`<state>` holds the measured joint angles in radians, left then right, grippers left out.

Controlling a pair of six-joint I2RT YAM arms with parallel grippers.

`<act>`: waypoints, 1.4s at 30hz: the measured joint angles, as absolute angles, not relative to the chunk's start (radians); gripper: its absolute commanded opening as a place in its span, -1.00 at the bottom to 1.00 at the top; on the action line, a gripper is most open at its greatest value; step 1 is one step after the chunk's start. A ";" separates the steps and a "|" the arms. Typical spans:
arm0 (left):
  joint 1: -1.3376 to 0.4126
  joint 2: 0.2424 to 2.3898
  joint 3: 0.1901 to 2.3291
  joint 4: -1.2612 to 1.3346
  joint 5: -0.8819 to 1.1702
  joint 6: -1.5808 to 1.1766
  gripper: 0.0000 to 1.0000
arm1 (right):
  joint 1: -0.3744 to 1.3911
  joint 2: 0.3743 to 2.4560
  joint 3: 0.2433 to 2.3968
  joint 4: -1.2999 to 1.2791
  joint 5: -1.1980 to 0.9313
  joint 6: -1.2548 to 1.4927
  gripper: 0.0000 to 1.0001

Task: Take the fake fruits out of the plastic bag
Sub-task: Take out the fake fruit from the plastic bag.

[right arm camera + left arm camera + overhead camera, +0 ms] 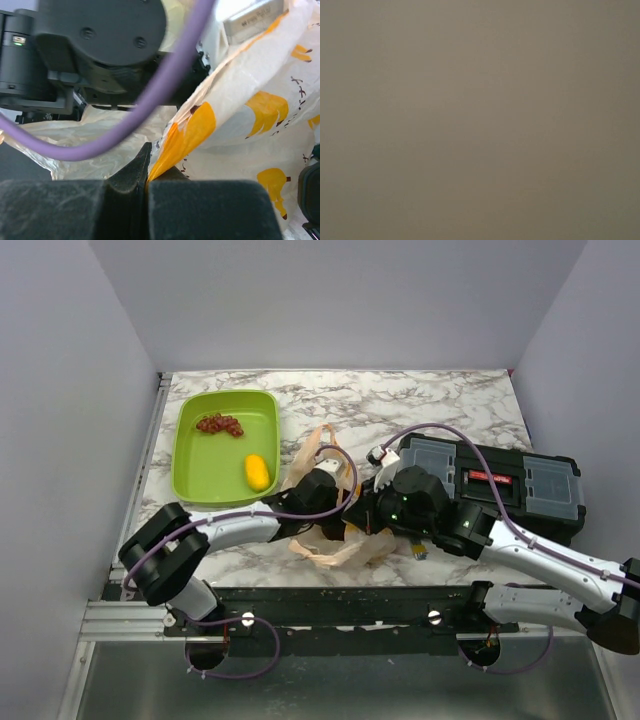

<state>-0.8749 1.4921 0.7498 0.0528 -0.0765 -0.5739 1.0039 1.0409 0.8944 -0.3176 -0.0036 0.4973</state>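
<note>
The yellow-orange mango (257, 472) and the dark red grapes (219, 424) lie in the lime-green tray (196, 490) at the back left. The crumpled peach-beige plastic bag (340, 552) lies mid-table under both arms. My right gripper (148, 172) is shut on a fold of the bag (250, 75), pinching an orange print. My left arm's wrist (322, 487) reaches into the bag beside the right gripper (365, 512). Its fingers are hidden. The left wrist view shows only a blank beige-grey surface.
A black toolbox (500, 480) with clear lid compartments stands at the right, just behind the right arm. Purple cables loop over both arms. Grey walls close in the marble table on three sides.
</note>
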 measured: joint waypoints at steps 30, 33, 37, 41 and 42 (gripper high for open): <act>-0.875 1.259 0.776 -0.122 -0.047 -0.548 -0.92 | 1.004 1.052 0.894 -0.339 0.073 0.497 -0.99; -0.874 1.168 0.773 -0.145 -0.047 -0.538 -0.92 | 1.004 1.051 0.894 -0.339 0.104 0.498 -0.99; -0.870 0.996 0.750 -0.159 -0.049 -0.518 -0.92 | 1.004 1.051 0.894 -0.339 0.147 0.498 -0.99; -0.863 0.841 0.740 -0.159 -0.051 -0.501 -1.00 | 1.004 1.053 0.894 -0.337 0.174 0.501 -0.99; -0.861 0.813 0.739 -0.160 -0.052 -0.498 -1.00 | 1.004 1.054 0.894 -0.335 0.176 0.501 -0.99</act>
<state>-0.8608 0.8131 0.7391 -0.1596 -0.0525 -0.4984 1.0039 1.0542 0.8936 -0.3351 0.1757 0.5011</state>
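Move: The red apple is deep in the plastic bag, about 3 cm below the left hand's open fingers and roughly 1 cm ahead and to the right. From that hand, the yellow mango in the green tray lies some 13 cm ahead and 20 cm left, a little lower. From the right hand, pinching the bag's rim, the apple is about 6 cm ahead, 3 cm left and 18 cm below. Left hand dips 2 cm, pinches the red apple, then lifts 20 cm, drawing left; right keeps the bag. ##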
